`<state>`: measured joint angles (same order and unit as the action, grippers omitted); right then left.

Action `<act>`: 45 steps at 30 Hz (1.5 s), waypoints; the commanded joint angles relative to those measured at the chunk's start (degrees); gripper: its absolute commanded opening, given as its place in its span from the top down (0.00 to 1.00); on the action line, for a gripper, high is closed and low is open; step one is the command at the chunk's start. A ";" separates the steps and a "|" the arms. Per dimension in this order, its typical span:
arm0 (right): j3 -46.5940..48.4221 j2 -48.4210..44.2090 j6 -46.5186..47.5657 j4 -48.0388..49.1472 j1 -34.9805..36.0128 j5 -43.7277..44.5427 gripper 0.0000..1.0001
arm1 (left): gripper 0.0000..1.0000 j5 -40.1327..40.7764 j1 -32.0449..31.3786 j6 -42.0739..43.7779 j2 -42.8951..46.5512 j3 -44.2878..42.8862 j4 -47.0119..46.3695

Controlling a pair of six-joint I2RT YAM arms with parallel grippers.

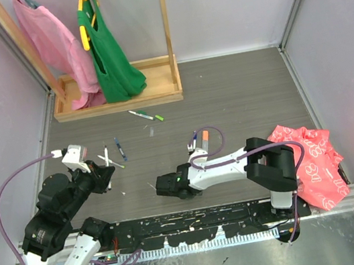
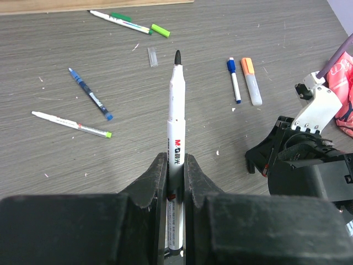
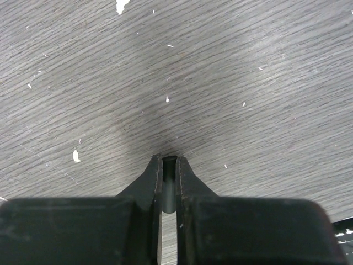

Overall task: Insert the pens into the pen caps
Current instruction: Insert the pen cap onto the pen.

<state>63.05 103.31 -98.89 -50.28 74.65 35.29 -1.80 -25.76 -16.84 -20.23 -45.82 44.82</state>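
Note:
My left gripper (image 2: 176,163) is shut on a white pen (image 2: 176,105) whose bare black tip points away from me, above the table. My right gripper (image 3: 169,161) is low on the tabletop, shut on a small black pen cap (image 3: 169,187) that lies lengthwise between its fingers. In the top view the right gripper (image 1: 161,188) sits near the front middle and the left gripper (image 1: 104,175) is to its left. More pens lie on the table: a green one (image 2: 118,22), a blue one (image 2: 91,94) and a white one with a light green end (image 2: 71,124).
A light green cap (image 2: 160,30) lies by the green pen. A blue-capped pen (image 2: 234,80) and an orange-capped one (image 2: 251,81) lie side by side. A wooden rack (image 1: 117,101) with pink and green clothes stands at the back, and a red cloth (image 1: 310,158) lies at the right.

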 commanded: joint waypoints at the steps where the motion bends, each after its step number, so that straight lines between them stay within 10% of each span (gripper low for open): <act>1: -1.21 -2.40 2.83 1.54 -0.30 1.36 0.99 | 1.00 -0.47 0.16 1.00 0.71 -0.01 -2.33; 17: -15.56 -31.58 43.41 32.96 -2.65 4.36 1.00 | 1.00 -0.97 0.18 1.05 0.29 -0.51 -2.23; 33: -19.85 -48.29 70.85 42.33 -5.86 2.36 1.00 | 1.00 -5.29 0.21 -3.75 -4.47 -5.06 -3.64; 45: -24.39 -53.29 72.81 49.89 -30.96 -29.94 1.00 | 1.00 -11.36 0.05 -14.23 -7.67 -1.85 -8.57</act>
<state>39.09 51.59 -27.57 -6.57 48.95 19.70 -10.13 -25.76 -27.00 -28.23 -49.10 41.95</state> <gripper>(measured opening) 0.141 0.113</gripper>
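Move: The right hand already pinches the black pen cap down at table level. The white pen it must fit is held upright in the left hand, its middle some 20 cm to the left, about 2 cm ahead and 25 cm higher. On the table, the blue marker lies about 12 cm ahead and 4 cm right, the orange highlighter 12 cm ahead and 8 cm right. From the left hand, the cap is roughly 20 cm right, 2 cm back and 23 cm below. Keeping the black cap pinched, the right hand lifts it clear of the table by about 20 cm, swinging the fingers up from steeply downward and turning counter-clockwise, then carries it forward and to the right near the top. Late on, the left hand, still gripping the pen, shifts about 4 cm right and slightly up, rolling some 10 degrees. ##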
